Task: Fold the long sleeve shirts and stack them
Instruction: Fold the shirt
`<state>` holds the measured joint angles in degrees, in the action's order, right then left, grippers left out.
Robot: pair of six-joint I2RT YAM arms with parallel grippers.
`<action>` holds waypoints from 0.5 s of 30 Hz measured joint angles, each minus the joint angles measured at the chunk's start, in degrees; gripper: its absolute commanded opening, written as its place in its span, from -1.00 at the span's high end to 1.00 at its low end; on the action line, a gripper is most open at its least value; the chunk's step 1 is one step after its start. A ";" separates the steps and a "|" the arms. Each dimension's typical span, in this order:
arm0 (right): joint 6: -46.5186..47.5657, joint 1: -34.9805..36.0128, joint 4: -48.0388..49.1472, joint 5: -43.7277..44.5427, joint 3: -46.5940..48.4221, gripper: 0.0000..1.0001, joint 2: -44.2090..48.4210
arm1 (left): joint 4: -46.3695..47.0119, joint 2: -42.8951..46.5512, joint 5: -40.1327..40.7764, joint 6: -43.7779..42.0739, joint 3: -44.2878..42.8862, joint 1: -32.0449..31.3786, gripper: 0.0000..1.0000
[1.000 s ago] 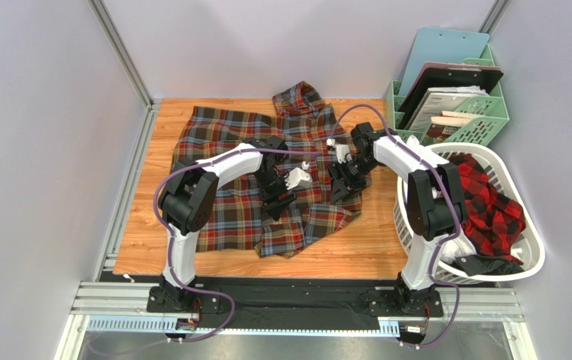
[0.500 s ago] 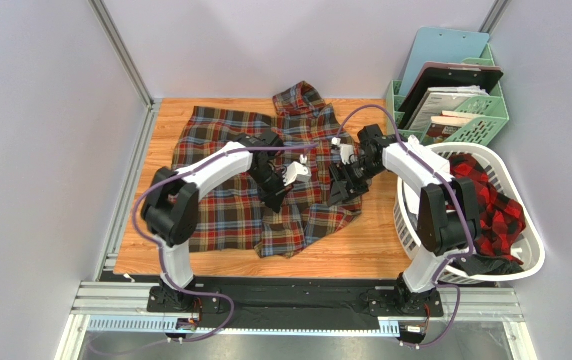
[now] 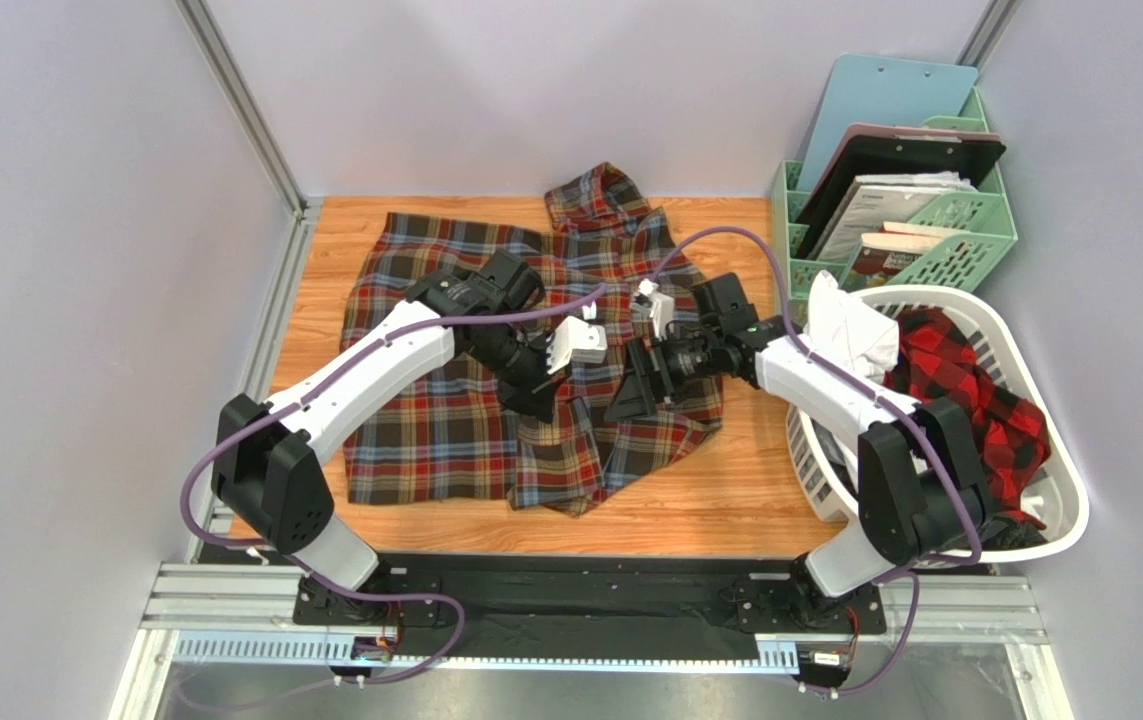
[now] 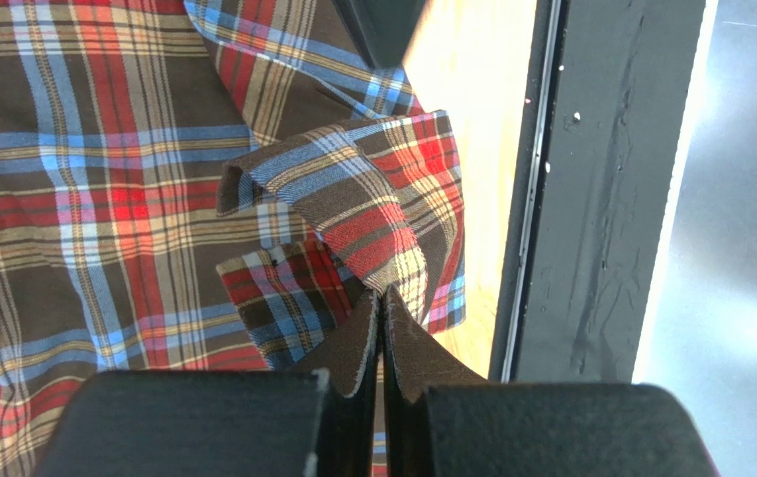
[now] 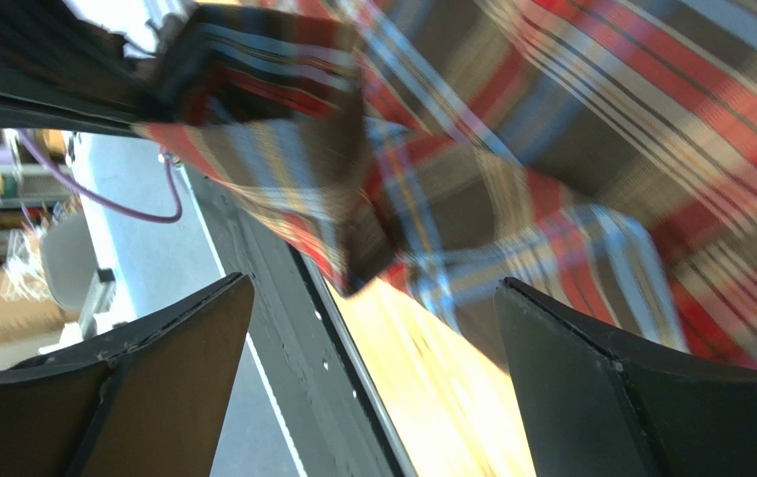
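The brown-olive tartan long sleeve shirt [image 3: 442, 405] lies spread on the wooden table [image 3: 750, 480], collar toward the right. My left gripper [image 3: 531, 401] is shut on a fold near the shirt's front edge. In the left wrist view its tips [image 4: 382, 295] pinch a raised strip of plaid [image 4: 352, 199]. My right gripper [image 3: 631, 395] hovers just to the right of it, open wide. The right wrist view shows its fingers [image 5: 203, 338] standing far apart with table, hanging cloth [image 5: 601, 129] and part of the room beyond. A red-and-black check shirt [image 3: 990, 405] sits in the basket.
A white laundry basket [image 3: 1051, 533] stands at the right edge with a white cloth [image 3: 848, 330] over its rim. Behind it is a green organiser [image 3: 968, 225] with clipboards. Grey walls enclose the table, and a black base rail [image 4: 601, 199] runs along the near edge.
My left gripper has shut on the shirt's fold and its arm has swung left. My right gripper has opened wider and moved left toward the left gripper.
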<state>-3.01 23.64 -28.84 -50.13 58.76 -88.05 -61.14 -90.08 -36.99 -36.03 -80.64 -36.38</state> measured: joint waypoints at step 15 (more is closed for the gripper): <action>-0.15 10.86 8.33 -3.28 0.09 0.56 -4.85 | 0.66 3.37 0.20 0.07 0.39 -0.02 1.00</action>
<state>-3.16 34.50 -20.51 -53.41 58.85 -92.90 -60.49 -86.72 -36.80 -35.97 -80.25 -36.40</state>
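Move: From the right hand, the fold of shirt hanging from the left fingers is about 7 cm to the left, 4 cm back and 1 cm lower. The left hand holds its top, with the fold's middle some 4 cm to that hand's right, 2 cm back and 4 cm below. From the right hand, the near tip of the shirt on the table lies around 14 cm back, 6 cm left and 11 cm down; the table's near edge is about 18 cm straight back at that same level. Sweeping left and then also back towards the hanging fold, the right hand covers some 7 cm at nearly constant height and turns about 15 degrees counter-clockwise. Its wide-open fingers pass either side of the cloth and, late on, start closing by about a third. The left hand keeps its shut pinch and rises 1.5 cm. ##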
